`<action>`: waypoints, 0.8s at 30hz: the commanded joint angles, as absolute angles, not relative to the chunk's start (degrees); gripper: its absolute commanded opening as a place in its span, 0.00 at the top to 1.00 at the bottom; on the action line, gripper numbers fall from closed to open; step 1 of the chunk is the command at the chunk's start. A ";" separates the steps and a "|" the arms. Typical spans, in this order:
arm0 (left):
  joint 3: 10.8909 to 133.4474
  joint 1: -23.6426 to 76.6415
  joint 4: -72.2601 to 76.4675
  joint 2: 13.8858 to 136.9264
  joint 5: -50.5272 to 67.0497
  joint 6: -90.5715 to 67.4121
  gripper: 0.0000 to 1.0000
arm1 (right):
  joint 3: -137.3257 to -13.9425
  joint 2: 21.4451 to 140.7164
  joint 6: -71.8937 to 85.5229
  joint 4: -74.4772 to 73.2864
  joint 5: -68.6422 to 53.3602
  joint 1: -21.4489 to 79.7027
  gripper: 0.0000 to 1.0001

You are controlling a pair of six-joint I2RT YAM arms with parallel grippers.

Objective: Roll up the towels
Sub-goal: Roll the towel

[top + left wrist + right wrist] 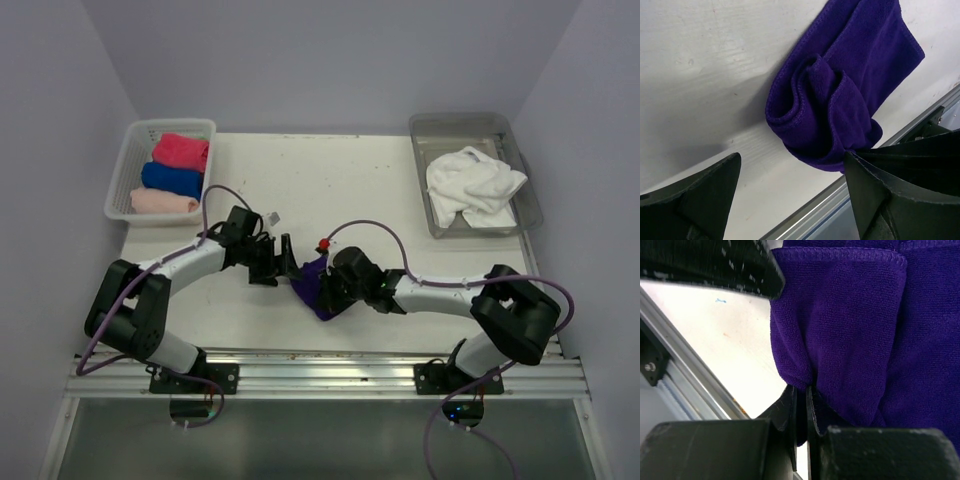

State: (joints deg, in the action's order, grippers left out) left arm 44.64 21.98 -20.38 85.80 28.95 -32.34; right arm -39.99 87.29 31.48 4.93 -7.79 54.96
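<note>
A purple towel [318,287] lies partly rolled on the table's front middle. In the left wrist view the purple towel [840,90] shows a loose coil at its near end. My left gripper [285,260] is open just left of the towel, its jaws wide apart, the right finger [900,190] touching the roll's edge. My right gripper [335,288] is shut on a fold of the purple towel [850,330], pinching its edge.
A white basket [128,150] at back left holds rolled red [182,150], blue [172,180] and pink [165,202] towels. A clear tray [528,195] at back right holds crumpled white towels [472,185]. The table's front metal rail [330,370] is close below the grippers.
</note>
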 commanded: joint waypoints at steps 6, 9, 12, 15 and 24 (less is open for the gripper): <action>44.39 25.74 -13.98 87.00 30.68 -35.33 0.14 | -39.11 86.66 34.98 8.88 -17.75 52.03 1.00; 43.77 26.98 -11.25 89.46 29.71 -37.08 0.21 | -39.46 86.75 34.98 7.83 -18.89 51.68 1.00; 44.21 27.68 -10.28 91.75 30.15 -38.14 0.40 | -40.34 86.57 33.93 5.55 -19.25 51.42 1.00; 44.73 28.21 -10.63 92.37 29.62 -38.41 0.66 | -41.31 85.78 32.79 3.00 -18.64 51.33 1.00; 47.02 28.21 -18.98 91.32 28.30 -39.99 1.00 | -49.82 78.05 24.72 -15.08 -0.21 55.71 0.42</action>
State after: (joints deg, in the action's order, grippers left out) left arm 45.19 28.21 -15.49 92.25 29.30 -38.98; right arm -44.47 82.89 29.98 -6.00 -10.22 53.04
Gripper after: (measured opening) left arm 0.068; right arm 0.557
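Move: The towel's bunched left end lies about 4 cm right of the open left hand, 2 cm back and 2 cm lower. The right hand, some 11 cm right of the left hand and 6 cm back, still pinches the towel's near fold; the bunched end is roughly 7 cm to this right hand's left and 4 cm ahead. The flat rest lies about 14 cm right of the left hand, 3 cm back and 5 cm lower. Left hand moves about 4 cm right, sinking, and pinches the towel's left end; the right lets go, rising. ##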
